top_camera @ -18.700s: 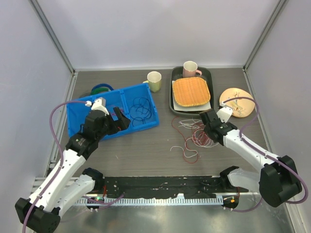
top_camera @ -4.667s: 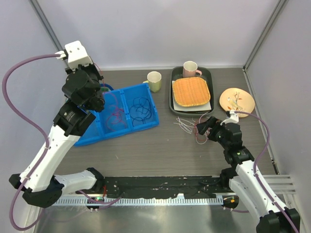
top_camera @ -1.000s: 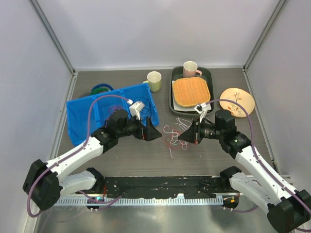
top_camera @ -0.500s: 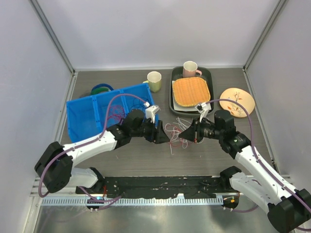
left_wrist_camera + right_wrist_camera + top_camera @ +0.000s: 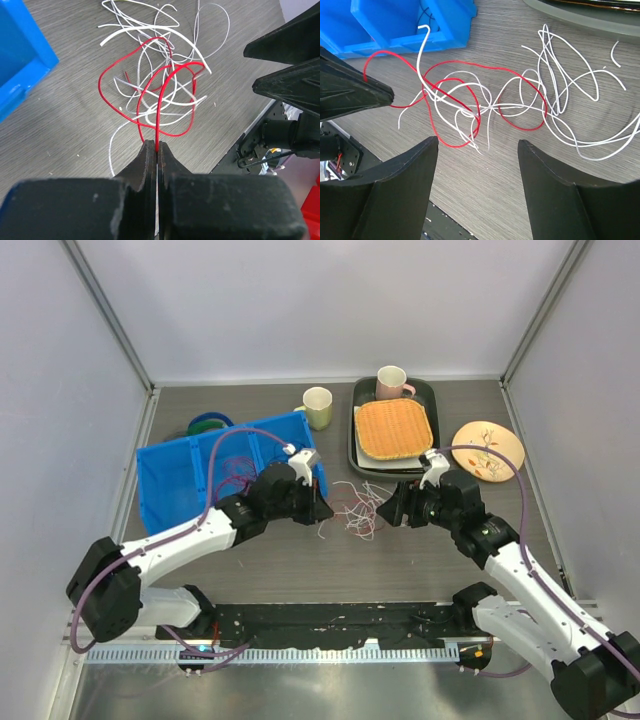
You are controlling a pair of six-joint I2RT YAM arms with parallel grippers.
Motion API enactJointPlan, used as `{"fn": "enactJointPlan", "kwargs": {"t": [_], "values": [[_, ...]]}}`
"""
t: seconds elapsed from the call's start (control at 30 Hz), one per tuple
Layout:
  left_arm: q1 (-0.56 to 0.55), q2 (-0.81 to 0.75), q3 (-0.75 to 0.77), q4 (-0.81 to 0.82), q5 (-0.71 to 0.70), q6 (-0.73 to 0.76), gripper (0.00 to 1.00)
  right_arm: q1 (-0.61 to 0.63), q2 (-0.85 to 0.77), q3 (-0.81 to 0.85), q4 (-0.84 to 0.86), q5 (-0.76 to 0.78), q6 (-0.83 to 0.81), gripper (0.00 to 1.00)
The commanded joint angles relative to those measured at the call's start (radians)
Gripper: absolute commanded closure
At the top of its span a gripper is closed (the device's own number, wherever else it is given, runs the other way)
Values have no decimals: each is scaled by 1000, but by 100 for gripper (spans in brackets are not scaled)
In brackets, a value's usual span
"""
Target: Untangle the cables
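Observation:
A tangle of red and white cables lies on the table between my two grippers. My left gripper is at its left side. In the left wrist view this gripper is shut on a strand of the red cable, whose loops run up through the white cables. My right gripper is at the tangle's right side. Seen from the right wrist, it stands open just short of the red cable and white cables, holding nothing.
A blue bin with more thin cables stands at the left, a green-and-blue coil behind it. A cream cup, a dark tray with a woven mat and pink mug, and a flowered plate stand behind.
My left gripper has shut on the red cable and drawn back a little to the left. My right gripper has opened, let go of the tangle and backed off to the right.

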Motion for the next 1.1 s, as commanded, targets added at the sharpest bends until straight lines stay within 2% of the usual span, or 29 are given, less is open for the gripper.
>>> {"fn": "enactJointPlan", "kwargs": {"t": [0.0,0.13,0.3,0.43,0.5,0.57,0.63,0.77,0.9,1.07], "values": [[-4,-58,36,-27,-35,3,100,0,-34,-24,63,1,-21,30],[-11,-76,37,-31,-27,12,100,11,-59,-74,248,-68,-4,30],[-27,-101,33,-30,-1,28,100,12,-10,-36,298,-22,62,29],[-37,-133,16,-17,31,44,100,15,61,-10,356,-63,77,30],[-42,-162,1,-2,54,55,100,14,88,-3,372,-28,100,30],[-47,-181,-10,15,86,63,100,15,111,8,347,99,114,30],[-57,-210,-26,32,131,80,100,14,160,24,333,104,94,30],[-85,-245,-41,44,127,100,100,23,255,39,333,-181,70,30],[-88,-251,-39,30,93,103,100,52,318,25,333,-392,25,30],[-88,-245,-23,-11,30,115,100,104,355,8,255,-392,-68,30]]}}
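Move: The left hand already pinches a red strand; the red-and-white tangle it belongs to lies about 4 cm ahead, 8 cm to the right and 9 cm below. From the empty, part-open right hand, the tangle is roughly 4 cm ahead, 6 cm to the left and 10 cm below. The dark tray is some 23 cm ahead and 3 cm to the right of the right hand, the blue box about 11 cm ahead and 37 cm to its left, both on the table. Forward about 4 cm first, then leftward, back and down, the right hand swings in over the red and white strands with its fingers still open, turning some 20 degrees counter-clockwise. Meanwhile the left hand, keeping its pinch on the red strand, draws it up about 6 cm and back 5 cm, turning slightly clockwise. Whether the right fingers touch a strand can't be seen. ##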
